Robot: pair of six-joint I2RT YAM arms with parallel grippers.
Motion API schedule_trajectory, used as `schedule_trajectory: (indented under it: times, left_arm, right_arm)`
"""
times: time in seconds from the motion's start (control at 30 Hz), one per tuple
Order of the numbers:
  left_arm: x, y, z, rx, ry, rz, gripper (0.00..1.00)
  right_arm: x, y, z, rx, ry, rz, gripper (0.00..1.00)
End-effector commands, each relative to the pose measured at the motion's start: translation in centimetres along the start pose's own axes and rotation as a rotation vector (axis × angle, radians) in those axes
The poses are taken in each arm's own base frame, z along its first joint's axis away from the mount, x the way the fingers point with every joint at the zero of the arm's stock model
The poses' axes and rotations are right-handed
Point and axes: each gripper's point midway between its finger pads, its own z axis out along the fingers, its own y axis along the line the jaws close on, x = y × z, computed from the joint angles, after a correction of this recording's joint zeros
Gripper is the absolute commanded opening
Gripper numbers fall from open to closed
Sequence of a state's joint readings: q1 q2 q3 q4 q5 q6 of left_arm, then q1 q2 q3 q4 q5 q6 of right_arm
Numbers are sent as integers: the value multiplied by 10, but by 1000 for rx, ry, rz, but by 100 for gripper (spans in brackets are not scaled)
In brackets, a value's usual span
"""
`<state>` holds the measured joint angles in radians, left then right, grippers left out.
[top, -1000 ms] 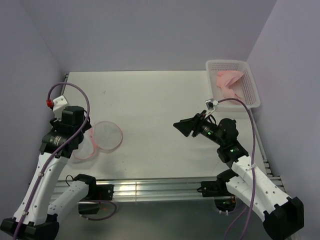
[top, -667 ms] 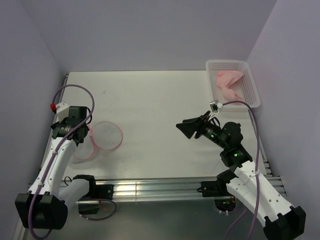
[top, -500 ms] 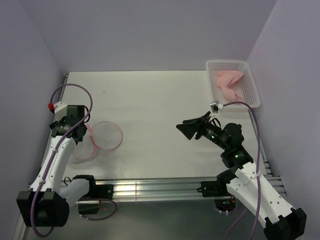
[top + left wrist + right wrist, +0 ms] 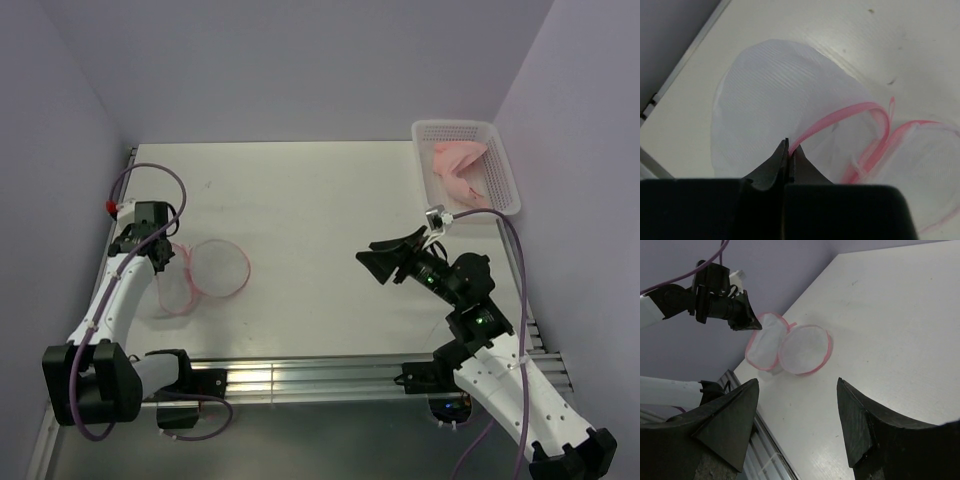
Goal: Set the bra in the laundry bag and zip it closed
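The laundry bag (image 4: 205, 275) lies open in two round mesh halves at the table's left; it also shows in the left wrist view (image 4: 790, 120) and the right wrist view (image 4: 790, 346). My left gripper (image 4: 788, 148) is shut on the bag's pink rim (image 4: 840, 116) and lifts one half; in the top view it (image 4: 160, 252) sits at the bag's left edge. The light-pink bra (image 4: 460, 168) lies in the white basket (image 4: 505, 175) at the far right. My right gripper (image 4: 385, 262) is open and empty above the table's middle right, pointed at the bag.
The basket stands at the table's far right corner. Purple walls close in the left, back and right. A metal rail (image 4: 300, 375) runs along the near edge between the arm bases.
My left arm has dropped and swung back so its gripper now pinches the bag's rim, and the bag has shifted slightly right. My right gripper has drifted a little right and down.
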<state>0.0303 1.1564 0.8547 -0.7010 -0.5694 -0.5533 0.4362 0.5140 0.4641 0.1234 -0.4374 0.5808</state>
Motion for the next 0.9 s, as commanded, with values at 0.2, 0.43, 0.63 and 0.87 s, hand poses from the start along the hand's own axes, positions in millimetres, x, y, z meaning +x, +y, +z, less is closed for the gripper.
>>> schedule_trajectory:
  times: [0.2, 0.43, 0.63, 0.87]
  left_arm:
    - [-63, -124, -52, 424, -73, -39, 0]
    - [-84, -171, -22, 414, -62, -16, 0]
    - [-81, -202, -5, 462, -17, -33, 0]
    - [-80, -226, -7, 525, 46, -136, 1]
  right_arm:
    - [-8, -6, 15, 22, -5, -14, 70]
    - [0, -19, 22, 57, 22, -7, 70]
    - [3, -23, 25, 64, 30, -3, 70]
    - [9, -28, 28, 74, 56, -3, 71]
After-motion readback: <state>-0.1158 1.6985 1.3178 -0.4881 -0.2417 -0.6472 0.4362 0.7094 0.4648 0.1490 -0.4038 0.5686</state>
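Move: The closed left fingers already hold the laundry bag by its pink zip edge. The bag's middle is about 7 cm to this hand's right, 3 cm back and 3 cm lower, and its round mesh half lies some 13 cm right and 2 cm back. Clear table waits about 18 cm ahead and 12 cm right, some 5 cm below. From the right hand, the bag is roughly 42 cm left, about level with it front to back, and 17 cm lower. Still pinching the pink zip edge, the left hand pulls the laundry bag about 18 cm forward and 12 cm right onto clearer table, arcing up some 5 cm midway and sinking back, while the wrist turns clockwise about 15 degrees and rolls left side down. The empty, open right hand eases about 5 cm down and 3 cm forward, tipping slightly downward. ##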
